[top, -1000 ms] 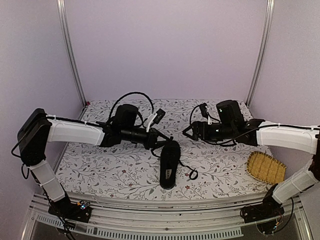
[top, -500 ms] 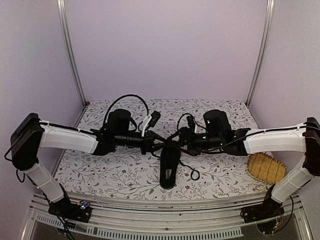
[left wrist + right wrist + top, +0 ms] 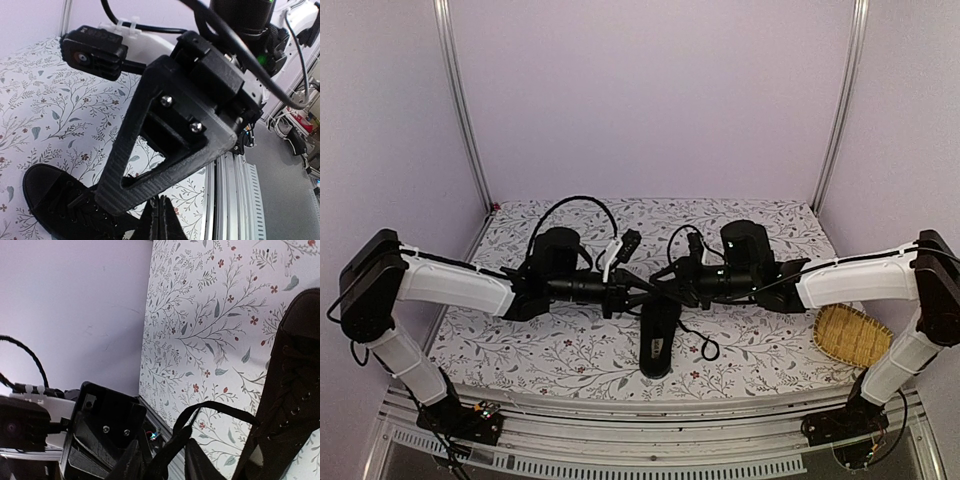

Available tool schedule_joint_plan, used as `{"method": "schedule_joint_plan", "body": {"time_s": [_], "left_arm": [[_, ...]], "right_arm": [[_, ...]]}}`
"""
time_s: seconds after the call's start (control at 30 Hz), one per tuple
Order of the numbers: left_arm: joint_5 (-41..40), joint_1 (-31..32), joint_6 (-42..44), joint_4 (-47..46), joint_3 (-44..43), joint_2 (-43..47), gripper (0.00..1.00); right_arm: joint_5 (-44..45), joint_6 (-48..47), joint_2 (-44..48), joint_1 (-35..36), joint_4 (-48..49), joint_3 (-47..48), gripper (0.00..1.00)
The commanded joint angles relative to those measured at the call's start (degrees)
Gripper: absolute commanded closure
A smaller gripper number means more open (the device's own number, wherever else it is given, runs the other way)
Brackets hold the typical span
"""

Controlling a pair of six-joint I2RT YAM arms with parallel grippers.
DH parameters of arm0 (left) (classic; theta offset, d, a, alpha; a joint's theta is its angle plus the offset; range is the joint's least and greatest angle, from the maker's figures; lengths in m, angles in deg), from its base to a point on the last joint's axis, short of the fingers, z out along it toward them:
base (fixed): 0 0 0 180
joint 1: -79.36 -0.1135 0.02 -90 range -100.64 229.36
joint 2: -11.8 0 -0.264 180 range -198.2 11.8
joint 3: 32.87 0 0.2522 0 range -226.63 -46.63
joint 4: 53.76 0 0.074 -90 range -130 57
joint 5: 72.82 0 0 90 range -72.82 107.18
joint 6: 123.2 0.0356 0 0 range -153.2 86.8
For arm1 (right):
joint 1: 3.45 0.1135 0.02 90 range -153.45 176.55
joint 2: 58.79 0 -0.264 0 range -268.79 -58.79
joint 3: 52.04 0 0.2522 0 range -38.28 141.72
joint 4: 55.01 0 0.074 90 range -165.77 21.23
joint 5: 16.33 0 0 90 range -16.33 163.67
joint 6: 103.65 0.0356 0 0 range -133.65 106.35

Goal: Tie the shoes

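The black shoe (image 3: 657, 335) lies on the flowered cloth, toe toward the far edge; it also shows in the wrist views (image 3: 55, 205) (image 3: 295, 390). Both grippers meet tip to tip just above its far end. My left gripper (image 3: 636, 291) (image 3: 161, 220) is shut; whether it pinches a lace is hidden. My right gripper (image 3: 667, 287) (image 3: 164, 446) faces it with a gap between its fingers. A black lace (image 3: 225, 407) loops up from the shoe and runs down between those fingers. The right gripper's ribbed triangular finger (image 3: 165, 150) fills the left wrist view.
A woven bamboo tray (image 3: 852, 335) sits at the right edge of the flowered cloth (image 3: 520, 340). A loose lace end (image 3: 706, 349) curls on the cloth right of the shoe. A metal rail (image 3: 650, 415) runs along the near edge. Pale walls enclose three sides.
The right arm swung left to meet the left gripper above the shoe, and its jaws narrowed around the lace. The left gripper moved a little toward the near edge, staying shut.
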Motion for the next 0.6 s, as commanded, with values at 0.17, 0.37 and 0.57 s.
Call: {"method": "schedule_joint_plan", "body": {"time_s": [0.17,0.37,0.57], "left_arm": [[-1.58,1.03,1.81,-2.73,0.89,2.1,0.97],[-7.56,0.85,5.46,2.55,0.73,2.16,0.32],[-14.99,0.71,9.01,5.44,0.23,-0.07,0.28]], "right_arm": [[0.66,4.31,1.15,0.69,5.66,-0.78,0.98],[4.82,3.68,5.5,0.72,4.58,-2.55,0.98],[5.78,2.76,7.24,0.77,3.11,-2.01,0.98]]}}
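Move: The lace being passed over lies right at both hands: it seems pinched in the shut left fingers and runs through the half-closed right ones. The black shoe, toe pointing forward, has its middle about 4 cm ahead, 2 cm right of and 12 cm below the left hand. From the right hand it is some 2 cm ahead, 2 cm right and 12 cm down. The loose lace lies level in depth with the right hand, roughly 11 cm to its right and 15 cm below. The lace changes hands above the shoe: the right fingers finish closing on it, and only then do the left fingers open wide around it. The right hand lifts away about 4 cm, drifting slightly right and keeping its pinch, while the opened left hand eases forward and a little down, its wrist turning some 10 degrees. ##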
